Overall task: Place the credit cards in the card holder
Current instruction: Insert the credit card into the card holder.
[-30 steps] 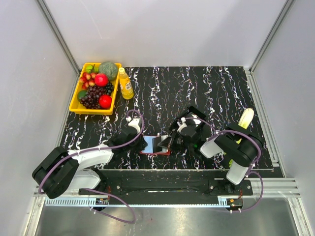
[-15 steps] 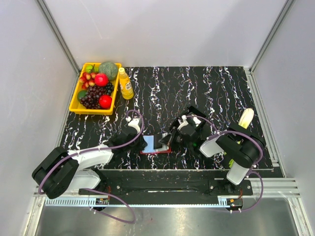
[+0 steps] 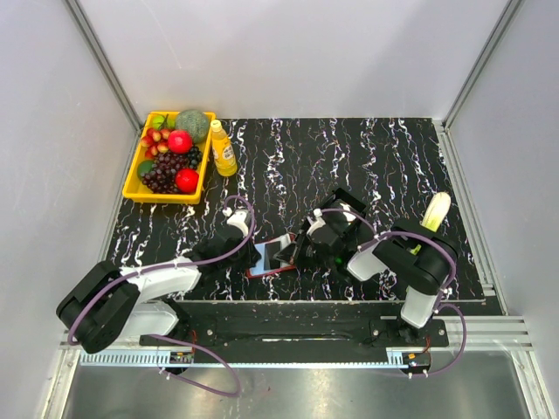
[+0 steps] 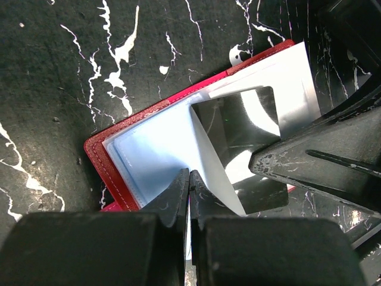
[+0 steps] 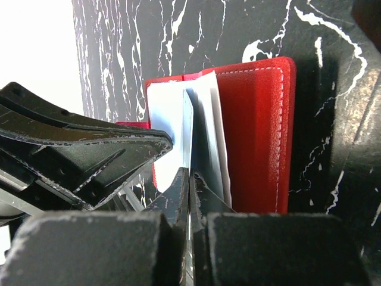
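Note:
The dark red card holder (image 3: 272, 258) lies open near the table's front edge, with pale blue sleeves (image 4: 149, 155) inside its red border (image 4: 98, 158). My left gripper (image 3: 255, 254) is shut (image 4: 189, 179) on a thin pale leaf of the holder. A credit card (image 4: 238, 122), grey and shiny, stands on edge over the open holder. My right gripper (image 3: 295, 253) is shut (image 5: 189, 176) on that card (image 5: 188, 131), which shows edge-on beside the red cover (image 5: 256, 131). The two grippers face each other closely; the right fingers (image 4: 315, 167) fill the left wrist view's right side.
A yellow tray (image 3: 131, 188) of fruit stands at the back left, with a small yellow bottle (image 3: 223, 148) next to it. A pale yellow banana-like object (image 3: 437, 209) lies by the right arm. The table's front edge runs just below the holder.
The right gripper has edged slightly left with the card toward the holder. The holder's right side has tipped up a little. The left gripper has stayed put.

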Robot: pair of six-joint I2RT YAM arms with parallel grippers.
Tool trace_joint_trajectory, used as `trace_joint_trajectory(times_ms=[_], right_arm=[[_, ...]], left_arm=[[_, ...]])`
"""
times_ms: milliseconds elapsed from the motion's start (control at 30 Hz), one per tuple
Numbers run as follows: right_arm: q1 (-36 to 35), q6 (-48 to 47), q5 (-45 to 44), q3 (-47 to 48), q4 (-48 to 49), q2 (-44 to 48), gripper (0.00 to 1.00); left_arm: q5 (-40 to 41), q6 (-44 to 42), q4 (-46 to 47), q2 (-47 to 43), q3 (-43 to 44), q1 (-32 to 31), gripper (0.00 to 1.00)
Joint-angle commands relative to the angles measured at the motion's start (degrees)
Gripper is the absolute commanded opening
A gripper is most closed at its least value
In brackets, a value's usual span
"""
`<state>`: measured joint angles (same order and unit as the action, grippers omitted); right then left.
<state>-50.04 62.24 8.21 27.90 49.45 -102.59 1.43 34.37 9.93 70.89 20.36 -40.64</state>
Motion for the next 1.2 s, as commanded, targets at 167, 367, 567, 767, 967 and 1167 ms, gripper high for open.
trace_joint_trajectory(times_ms=[167,367,567,767,967,1167], right_arm=[[-0.67,-2.21,-1.70,-0.66,-9.45,6.08,0.00],[-0.58,-2.74,-0.30,-0.39,-12.02,6.70,0.00],[-0.67,-2.91,4.01,1.37,-10.52,3.10,0.00],[-0.49,-2.82,6.47,4.35,-9.90,0.11,0.00],[-0.58,-1.07,6.56,4.36,-9.10,-1.13,0.11],[-0.41,-3.43,1.73,2.77,-14.71,3.97,0.28]], left_arm=[[3.40,0.52,-1.06,-1.81,-1.20,0.21,0.03],[3.23,0.87,-0.62,-0.41,-0.85,0.30,0.02],[2.35,0.70,0.34,-0.14,-1.20,0.30,0.02],[2.00,0.52,0.88,0.12,-1.02,0.21,0.02],[2.35,0.61,0.44,-0.32,-1.11,0.21,0.02],[5.51,0.26,-4.03,-5.40,-1.11,0.30,0.04]])
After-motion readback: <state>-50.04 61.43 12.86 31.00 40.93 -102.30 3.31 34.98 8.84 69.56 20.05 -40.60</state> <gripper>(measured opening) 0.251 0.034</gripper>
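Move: The dark credit card is already pinched in the right hand, its middle some 4 cm left of that hand, 1 cm ahead and 1 cm below. The mouth of the holder's clear sleeve is about 5 cm to the right hand's left, 1 cm ahead and 1 cm lower, and the card holder's middle is 4 cm left, level fore and aft, 2 cm down. From the left hand, the sleeve mouth lies about 3 cm to the right, 1 cm ahead and slightly below. The right hand, still pinching the card, first eases about 1 cm back and to the right, rising slightly, then pushes some 2 cm left towards the left hand and the sleeve, sinking a little and turning about 5 degrees counter-clockwise. At the end it opens its fingers about a quarter, astride the card, and sinks slightly farther, while the left fingers stay practically shut at the sleeve half of the card holder, shifting only half a centimetre left. ##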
